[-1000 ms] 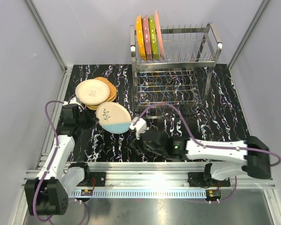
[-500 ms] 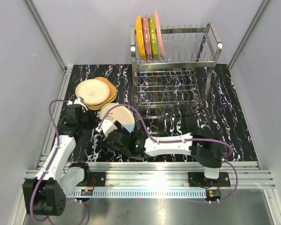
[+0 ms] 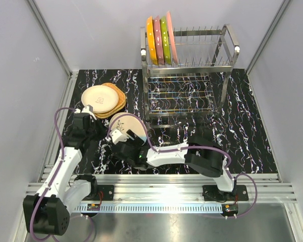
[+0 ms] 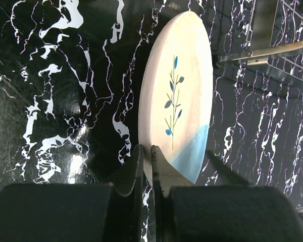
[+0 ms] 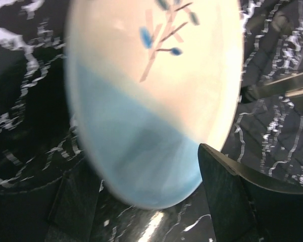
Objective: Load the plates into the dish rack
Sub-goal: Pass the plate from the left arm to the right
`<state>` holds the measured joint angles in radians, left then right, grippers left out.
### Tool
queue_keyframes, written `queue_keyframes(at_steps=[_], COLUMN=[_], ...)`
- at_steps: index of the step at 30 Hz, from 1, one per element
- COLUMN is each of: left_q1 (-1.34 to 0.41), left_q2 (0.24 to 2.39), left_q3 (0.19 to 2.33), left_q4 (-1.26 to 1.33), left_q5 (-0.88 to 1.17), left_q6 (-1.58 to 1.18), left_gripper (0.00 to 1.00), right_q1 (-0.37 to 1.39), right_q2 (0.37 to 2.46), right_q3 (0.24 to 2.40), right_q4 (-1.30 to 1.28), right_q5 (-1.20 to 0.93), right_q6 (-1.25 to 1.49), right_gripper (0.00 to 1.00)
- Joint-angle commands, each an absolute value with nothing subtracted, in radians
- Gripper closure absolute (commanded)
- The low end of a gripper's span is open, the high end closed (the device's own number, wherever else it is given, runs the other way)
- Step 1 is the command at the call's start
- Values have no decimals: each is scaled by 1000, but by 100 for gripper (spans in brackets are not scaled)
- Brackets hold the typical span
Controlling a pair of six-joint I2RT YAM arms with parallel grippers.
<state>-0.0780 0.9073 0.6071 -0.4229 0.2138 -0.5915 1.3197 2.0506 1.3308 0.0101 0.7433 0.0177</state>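
A cream plate with a blue leaf sprig and a light-blue edge [image 3: 127, 123] stands tilted up off the table, left of the dish rack [image 3: 192, 65]. My left gripper [image 3: 103, 132] is shut on its rim, and in the left wrist view the fingertips [image 4: 146, 154] pinch the plate [image 4: 179, 96] edge-on. My right gripper [image 3: 121, 141] is open at the plate's blue side. In the right wrist view the plate [image 5: 156, 75] fills the frame, its blue edge between the spread fingers [image 5: 219, 176]. Four plates [image 3: 160, 40] stand on edge at the left end of the rack's upper tier.
A stack of cream and tan plates [image 3: 103, 98] lies at the back left of the black marbled table [image 3: 242, 126]. The rack's lower wire shelf [image 3: 182, 96] sits just right of the held plate. Grey walls and metal rails close in the table.
My right arm has swung left across the table to the plate and its jaws have opened wide. The left gripper has kept the plate tilted and moved it slightly forward and right.
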Motion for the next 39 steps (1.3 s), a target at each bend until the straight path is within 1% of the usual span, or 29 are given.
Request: queue_keyframes(at_steps=[1, 5, 7, 11, 12, 13, 16, 19, 21, 23, 26, 28, 30, 32, 35, 37, 38, 39], left_q1=[-89, -91, -92, -94, -94, -94, -95, -95, -95, -95, -97, -95, -95, -95, -95, -95, -95, -95], left_q2=[876, 884, 890, 890, 891, 893, 903, 922, 936, 940, 950, 956, 960, 965, 976, 985, 986, 988], left_q3=[652, 649, 655, 663, 664, 667, 670, 684, 693, 707, 722, 736, 745, 762, 788, 813, 821, 825], left_q4=[-357, -350, -357, -373, -376, -379, -377, -376, -380, -383, -382, -385, -385, -388, -397, -419, -428, -433], left_q5=[272, 302, 311, 327, 327, 327, 344, 364, 368, 368, 370, 371, 373, 371, 359, 315, 298, 284], left_q6=[-587, -584, -578, -571, -566, -561, -555, -546, -540, -538, -534, -529, -523, -519, -502, -470, -460, -451], left_gripper=[100, 100, 100, 100, 100, 100, 100, 100, 100, 91, 76, 59, 50, 42, 39, 31, 29, 23], right_q1=[1302, 1302, 1304, 1304, 1304, 1304, 1307, 1307, 1308, 1310, 1315, 1324, 1331, 1339, 1350, 1358, 1359, 1362], right_q2=[2054, 2051, 2055, 2052, 2049, 2042, 2017, 1979, 1950, 1911, 1856, 1813, 1789, 1755, 1717, 1678, 1665, 1648], right_q3=[1356, 1351, 1354, 1348, 1344, 1338, 1325, 1312, 1293, 1272, 1236, 1207, 1189, 1164, 1140, 1111, 1100, 1077], right_q4=[66, 107, 110, 115, 117, 121, 106, 81, 80, 68, 51, 43, 35, 25, 8, 6, -23, -29], right_q5=[851, 861, 856, 839, 831, 830, 807, 790, 773, 765, 749, 741, 732, 720, 721, 719, 718, 716], right_q6=[5, -57, -74, -95, -97, -98, -81, -57, -45, -25, -6, 43, 61, 86, 124, 149, 159, 170], right_gripper=[20, 23, 26, 40, 45, 53, 65, 72, 79, 84, 87, 89, 90, 91, 92, 92, 92, 92])
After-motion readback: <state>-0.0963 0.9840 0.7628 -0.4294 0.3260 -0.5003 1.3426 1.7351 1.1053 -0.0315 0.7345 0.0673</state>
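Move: The left fingers already hold the plate by its rim, its middle about 8 cm to their right, 3 ahead and 3 lower. From the right hand, its open fingers around the blue rim, that middle is some 6 cm ahead and 2 left, at about hand height; the dish rack's near left foot stands about 7 cm ahead, 8 right and 6 below. The plate stack is roughly 14 cm ahead, 5 left and 7 below the left hand. Right fingers pinch the blue rim and draw the plate 5 cm right, up and back; left opens, rising. ##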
